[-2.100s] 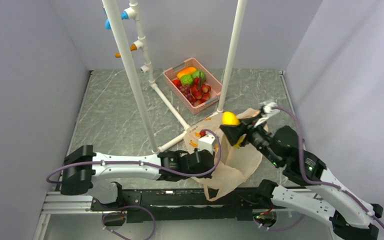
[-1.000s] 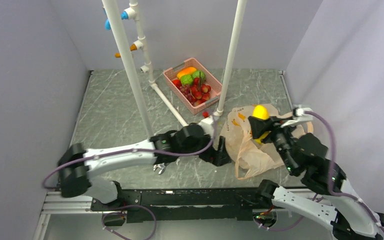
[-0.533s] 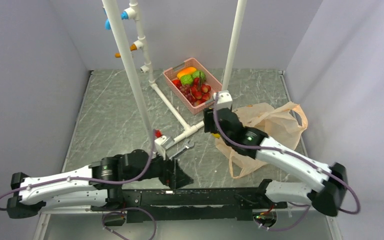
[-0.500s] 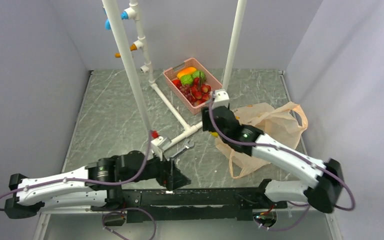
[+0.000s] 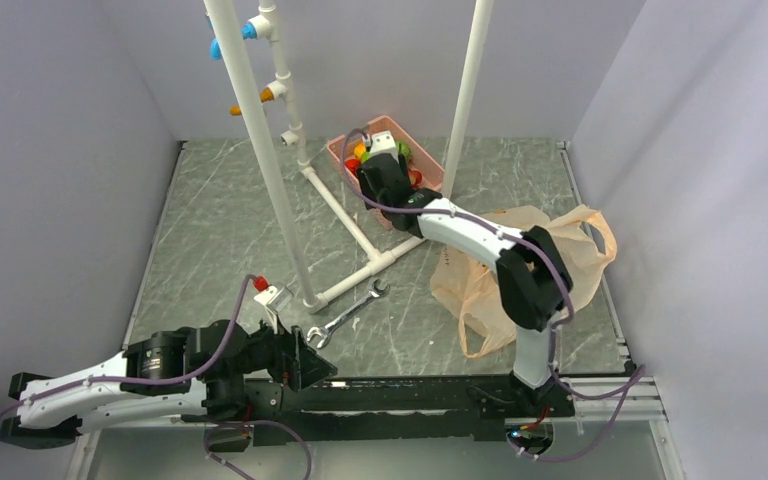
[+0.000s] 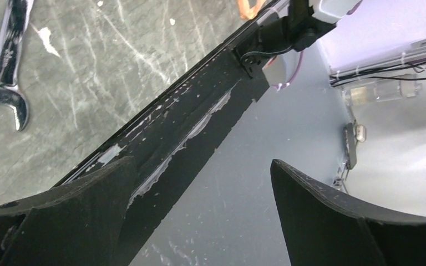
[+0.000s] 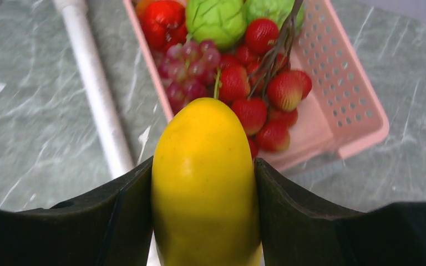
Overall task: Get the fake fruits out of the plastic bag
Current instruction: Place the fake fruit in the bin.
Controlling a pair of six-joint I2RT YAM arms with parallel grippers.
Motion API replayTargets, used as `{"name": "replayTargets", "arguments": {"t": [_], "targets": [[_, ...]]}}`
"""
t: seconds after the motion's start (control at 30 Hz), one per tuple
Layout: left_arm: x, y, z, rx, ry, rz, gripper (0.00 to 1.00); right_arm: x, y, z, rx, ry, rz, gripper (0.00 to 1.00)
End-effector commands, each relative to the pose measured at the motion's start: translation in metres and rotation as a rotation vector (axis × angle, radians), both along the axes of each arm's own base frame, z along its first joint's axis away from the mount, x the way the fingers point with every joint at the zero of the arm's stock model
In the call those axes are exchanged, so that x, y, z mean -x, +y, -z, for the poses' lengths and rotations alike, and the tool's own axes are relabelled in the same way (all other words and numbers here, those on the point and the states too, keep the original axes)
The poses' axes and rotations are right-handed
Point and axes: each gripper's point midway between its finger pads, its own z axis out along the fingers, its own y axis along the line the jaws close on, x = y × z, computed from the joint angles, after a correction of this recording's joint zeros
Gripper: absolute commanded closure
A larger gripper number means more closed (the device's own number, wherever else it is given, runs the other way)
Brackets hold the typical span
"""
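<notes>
My right gripper point(image 7: 204, 185) is shut on a smooth yellow oval fake fruit point(image 7: 204, 177), held upright between both fingers just above the near corner of the pink basket point(image 7: 360, 111). From above, that gripper point(image 5: 378, 185) hangs over the basket and hides the yellow fruit. A bunch of red-purple grapes point(image 7: 191, 66) lies in the basket. The peach plastic bag point(image 5: 550, 255) lies crumpled at the right, apart from both grippers. My left gripper point(image 6: 199, 188) is open and holds nothing, low over the table's front rail point(image 5: 305, 365).
Strawberries point(image 7: 277, 91) and green fruits point(image 7: 216, 19) fill the basket too. A white pipe frame point(image 5: 345, 215) runs across the table and rises in two posts. A steel wrench point(image 5: 345, 318) lies near the front edge, also in the left wrist view point(image 6: 0, 72).
The right arm has swung from beside the bag out to the basket, carrying the yellow fruit. The left arm has drawn back to the near left edge, open.
</notes>
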Motion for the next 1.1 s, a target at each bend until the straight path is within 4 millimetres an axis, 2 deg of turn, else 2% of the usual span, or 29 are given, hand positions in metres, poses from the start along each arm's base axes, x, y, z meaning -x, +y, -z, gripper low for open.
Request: {"name": "replayTargets", "arguments": {"t": [0.0, 0.1, 0.2, 0.33, 0.37, 0.5, 0.57, 0.63, 0.77, 0.8, 0.93, 1.07], "targets": [[-0.001, 0.011, 0.010, -0.060, 0.011, -0.021, 0.02, -0.050, 0.005, -0.019, 0.013, -0.077, 0.001, 1.00], [0.000, 0.013, 0.012, -0.073, 0.008, -0.014, 0.01, -0.067, 0.009, -0.004, 0.090, -0.063, 0.008, 0.99], [-0.001, 0.014, 0.014, -0.075, 0.002, -0.018, 0.01, -0.081, 0.009, 0.014, 0.125, -0.033, 0.004, 0.93], [-0.003, 0.014, 0.016, -0.070, -0.001, -0.029, 0.01, -0.089, 0.005, 0.026, 0.146, -0.006, 0.008, 0.83], [-0.003, 0.014, 0.017, -0.070, 0.000, -0.031, 0.01, -0.089, 0.004, 0.027, 0.150, -0.003, 0.012, 0.79], [-0.002, 0.013, 0.019, -0.071, 0.001, -0.026, 0.01, -0.089, 0.002, 0.031, 0.152, 0.002, 0.011, 0.51], [-0.002, 0.012, 0.018, -0.072, -0.001, -0.022, 0.01, -0.090, 0.002, 0.031, 0.152, 0.010, 0.006, 0.43], [-0.002, 0.010, 0.017, -0.076, -0.002, -0.017, 0.01, -0.089, 0.004, 0.029, 0.169, 0.012, -0.017, 0.34], [0.000, 0.008, 0.014, -0.083, 0.001, -0.004, 0.00, -0.088, 0.002, 0.019, 0.179, 0.011, -0.016, 0.08], [0.000, 0.007, 0.014, -0.083, 0.001, -0.002, 0.01, -0.088, 0.001, 0.015, 0.182, 0.011, -0.016, 0.06], [-0.001, 0.009, 0.011, -0.075, -0.007, -0.009, 0.01, -0.074, 0.001, -0.011, 0.129, 0.025, -0.014, 0.04], [-0.008, 0.022, 0.006, -0.061, -0.030, -0.059, 0.01, -0.034, 0.003, -0.041, 0.064, 0.039, -0.047, 0.03]]}}
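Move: The right hand already holds the yellow fake fruit near the bin's closest corner; the bin's middle lies about 16 cm ahead, straight in line and some 12 cm below. Inside it, the grapes are roughly 13 cm ahead and 4 cm left, the strawberries 12 cm ahead and 4 cm right, and a green cabbage 20 cm ahead and 3 cm left. From the left hand the bin is about 56 cm ahead, 10 cm right and 16 cm below. The right fingers let go of the yellow fruit over the bin's near corner, beside the grapes: still gripping it, the hand first goes forward about 8 cm while sinking 5 or so, rolling its left side down some 10 degrees, then halts and opens wide. Empty, it rises about 2 cm and starts to draw back. The open left hand sinks about 3 cm, touching nothing. ##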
